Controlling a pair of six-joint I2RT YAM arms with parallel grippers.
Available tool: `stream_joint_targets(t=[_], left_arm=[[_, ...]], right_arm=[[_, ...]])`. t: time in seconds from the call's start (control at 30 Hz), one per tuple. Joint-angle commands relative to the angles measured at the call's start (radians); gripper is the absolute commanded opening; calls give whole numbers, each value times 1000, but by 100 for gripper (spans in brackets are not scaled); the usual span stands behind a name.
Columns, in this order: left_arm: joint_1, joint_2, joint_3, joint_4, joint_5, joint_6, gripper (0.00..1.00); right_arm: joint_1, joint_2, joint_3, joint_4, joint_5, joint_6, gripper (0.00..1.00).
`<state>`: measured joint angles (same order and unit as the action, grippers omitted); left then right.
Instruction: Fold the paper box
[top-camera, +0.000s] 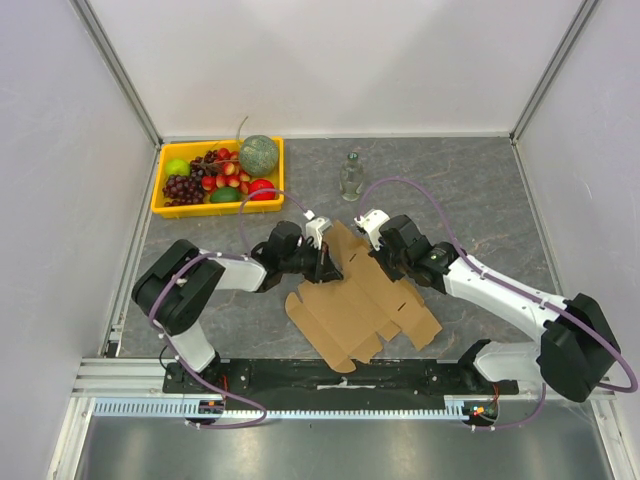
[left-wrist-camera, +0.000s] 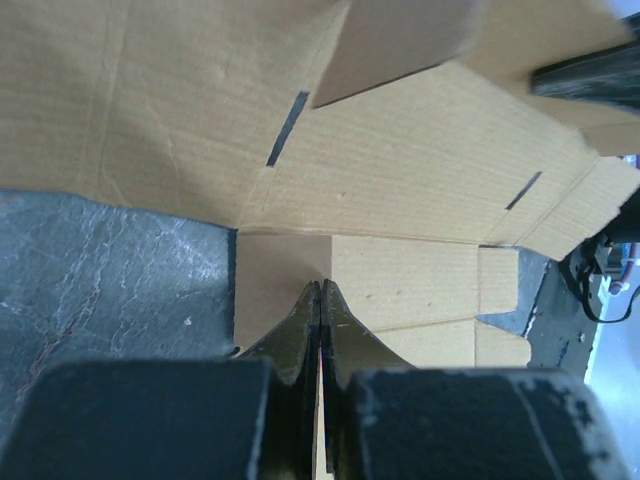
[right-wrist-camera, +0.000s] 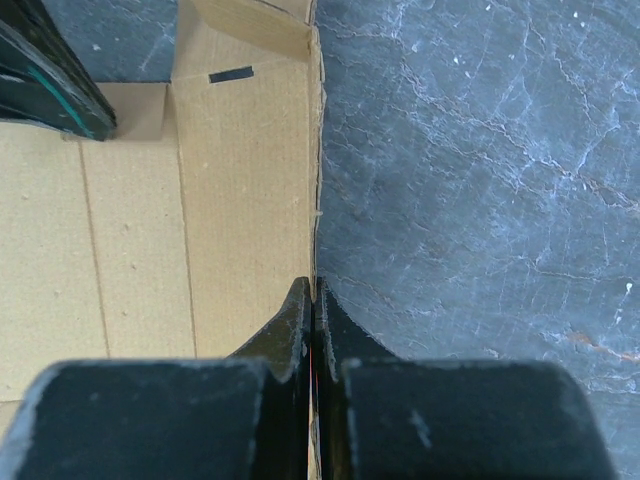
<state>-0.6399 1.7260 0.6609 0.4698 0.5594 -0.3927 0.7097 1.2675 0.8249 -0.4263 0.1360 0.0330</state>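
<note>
The paper box (top-camera: 352, 312) is a brown die-cut cardboard sheet with flaps and slots, lying mid-table with its far end raised between my two arms. My left gripper (top-camera: 325, 263) is shut on a flap at the sheet's left side. In the left wrist view the jaws (left-wrist-camera: 321, 287) meet on a thin cardboard edge, with the slotted panel (left-wrist-camera: 400, 170) beyond. My right gripper (top-camera: 384, 262) is shut on the sheet's right side. In the right wrist view its tips (right-wrist-camera: 313, 287) pinch the cardboard's edge (right-wrist-camera: 130, 250) above the grey tabletop.
A yellow tray (top-camera: 200, 211) of fruit stands at the back left. A small clear bottle (top-camera: 351, 177) stands upright just behind the cardboard. White walls close in the table on three sides. Purple cables loop above both arms.
</note>
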Motion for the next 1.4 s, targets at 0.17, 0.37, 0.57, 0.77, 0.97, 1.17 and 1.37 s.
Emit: stream_joint_targets(t=[0.17, 0.37, 0.57, 0.77, 0.97, 1.17, 1.37], left_arm=[[160, -157, -83, 251, 143, -110, 3], [281, -178, -38, 216, 160, -132, 18], [352, -149, -23, 253, 134, -196, 26], [356, -137, 35, 191, 82, -161, 30], [373, -97, 89, 170, 36, -159, 31], [376, -25, 149, 151, 31, -161, 36], [378, 47, 195, 142, 97, -170, 49]], right_arm=[[2, 4, 29, -20, 42, -24, 0], [4, -57, 14, 3, 82, -83, 0], [37, -129, -6, 17, 86, -174, 0], [68, -129, 14, -45, 73, -274, 0], [106, -161, 14, -52, 74, -341, 0], [116, -197, 16, -57, 11, -386, 0], [117, -212, 25, -45, -41, -383, 0]])
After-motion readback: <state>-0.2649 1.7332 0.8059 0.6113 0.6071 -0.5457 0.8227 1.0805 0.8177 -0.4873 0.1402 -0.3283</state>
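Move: The left hand's shut fingertips are on the paper box's small end flap, whose middle is 1 cm ahead and some 2 cm below. From that hand, the box's far-left end flap lies about 8 cm ahead and 2 cm right, and the bottle roughly 20 cm ahead and 3 cm right. The right hand grips the raised far-right edge; from it the small flap is about 12 cm left, 1 cm back and 6 cm below. The left fingertips come off the small end flap, and the hand sweeps forward and left while rising, about 15 cm forward, clearing the box; it sinks slightly at the end as its fingers open to nearly half. The right hand keeps its pinch on the edge, dips slightly, then lifts it some 5 cm, drawing back a little and turning counter-clockwise about 20 degrees. ##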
